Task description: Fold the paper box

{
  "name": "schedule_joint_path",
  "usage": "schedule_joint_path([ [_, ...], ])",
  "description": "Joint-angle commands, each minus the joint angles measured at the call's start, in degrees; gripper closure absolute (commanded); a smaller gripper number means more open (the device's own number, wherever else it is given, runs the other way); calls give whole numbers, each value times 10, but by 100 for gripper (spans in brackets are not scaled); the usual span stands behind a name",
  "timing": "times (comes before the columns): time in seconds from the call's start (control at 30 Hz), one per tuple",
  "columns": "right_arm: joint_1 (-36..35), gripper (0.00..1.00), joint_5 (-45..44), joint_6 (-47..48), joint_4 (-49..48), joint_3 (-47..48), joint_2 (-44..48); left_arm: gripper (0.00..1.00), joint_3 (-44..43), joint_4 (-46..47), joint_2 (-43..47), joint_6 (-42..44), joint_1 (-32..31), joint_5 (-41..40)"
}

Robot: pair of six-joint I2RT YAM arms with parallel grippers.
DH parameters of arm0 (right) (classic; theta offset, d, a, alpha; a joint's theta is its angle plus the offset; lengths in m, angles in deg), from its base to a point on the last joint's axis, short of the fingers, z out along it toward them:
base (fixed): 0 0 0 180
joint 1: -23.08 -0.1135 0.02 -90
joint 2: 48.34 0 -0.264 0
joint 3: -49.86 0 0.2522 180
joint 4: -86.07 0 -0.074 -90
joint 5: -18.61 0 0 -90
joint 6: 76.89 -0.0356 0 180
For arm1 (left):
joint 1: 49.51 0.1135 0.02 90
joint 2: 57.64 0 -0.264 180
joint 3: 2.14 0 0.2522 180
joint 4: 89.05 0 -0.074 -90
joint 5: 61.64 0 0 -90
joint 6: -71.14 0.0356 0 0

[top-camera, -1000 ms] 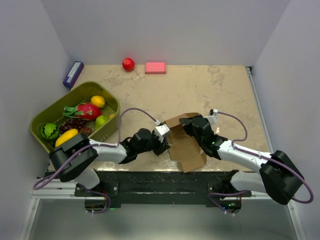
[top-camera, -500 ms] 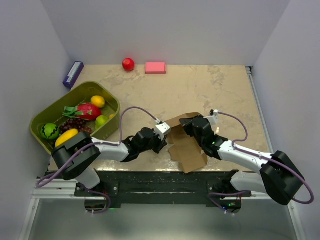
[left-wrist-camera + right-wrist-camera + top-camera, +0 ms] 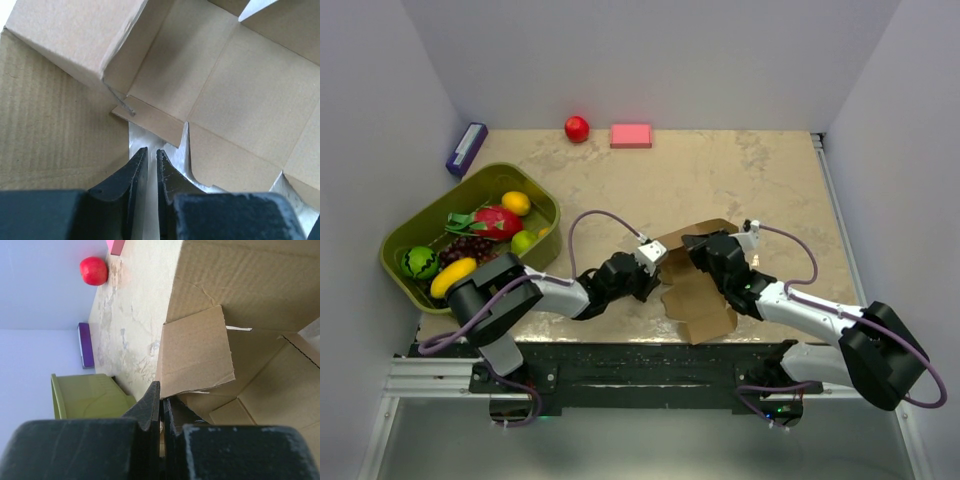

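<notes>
The paper box [image 3: 705, 300] is a partly folded brown cardboard sheet lying near the table's front edge, with flaps raised at its far end. My left gripper [image 3: 658, 272] is at the box's left edge. In the left wrist view its jaws [image 3: 150, 152] are nearly together with only table showing between them, just short of a small flap of the box [image 3: 240, 100]. My right gripper [image 3: 693, 246] is at the box's far end. In the right wrist view it [image 3: 161, 390] is shut on the edge of a raised flap [image 3: 200, 350].
A green basket [image 3: 542, 197] of fruit stands at the left, also in the right wrist view [image 3: 85, 395]. A red apple [image 3: 577, 128], a pink block [image 3: 631, 135] and a purple box [image 3: 466, 148] lie along the back wall.
My left gripper has moved slightly toward the back, still at the box's left edge. My right gripper has kept its hold on the flap, and the box has shifted slightly.
</notes>
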Motion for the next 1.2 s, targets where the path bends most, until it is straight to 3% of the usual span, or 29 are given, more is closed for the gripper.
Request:
schedule_joint_path([
  [0.0, -8, 100, 11, -9, 12, -19, -3, 83, -39, 85, -24, -6, 2, 2],
  [0.43, -8, 100, 16, -23, 8, -37, -5, 84, -58, 172, -65, -10, 1, 55],
  [0.57, -7, 100, 14, -25, 9, -38, 3, 81, -46, 155, -38, -5, 3, 53],
  [0.7, -7, 100, 16, -22, 6, -32, 4, 58, -2, 93, 75, 20, 10, 58],
  [0.9, -8, 100, 47, -13, -43, -21, -25, 40, 37, -56, 251, 42, 38, 125],
  [1.0, -7, 100, 76, 1, -89, -19, -45, 38, 45, -135, 324, 38, 62, 125],
  [1.17, -10, 100, 127, 27, -173, -4, -93, 36, 46, -214, 431, 5, 107, 27],
])
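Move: The box's small left corner tab lies just past the left fingertips, about 3 cm to the right, 2 cm ahead and barely lower. The left wing of the cardboard stands beside them, roughly 4 cm ahead and 2 cm left. The top edge of the box's back wall, pinched in the right gripper, is some 8 cm ahead, 9 cm right and 10 cm up. From the right hand the corner tab sits about 6 cm back, 6 cm left and 11 cm below. Slide the left gripper, nearly shut, about 4 cm to the right and slightly forward past the wing at the box's left corner, rising as it goes; then open the fingers wide and pull up and back left, clear of the cardboard, tipping the fingers up a little. Keep the right gripper pinched on the back wall and finally bring it some 3 cm left, sinking slightly. ##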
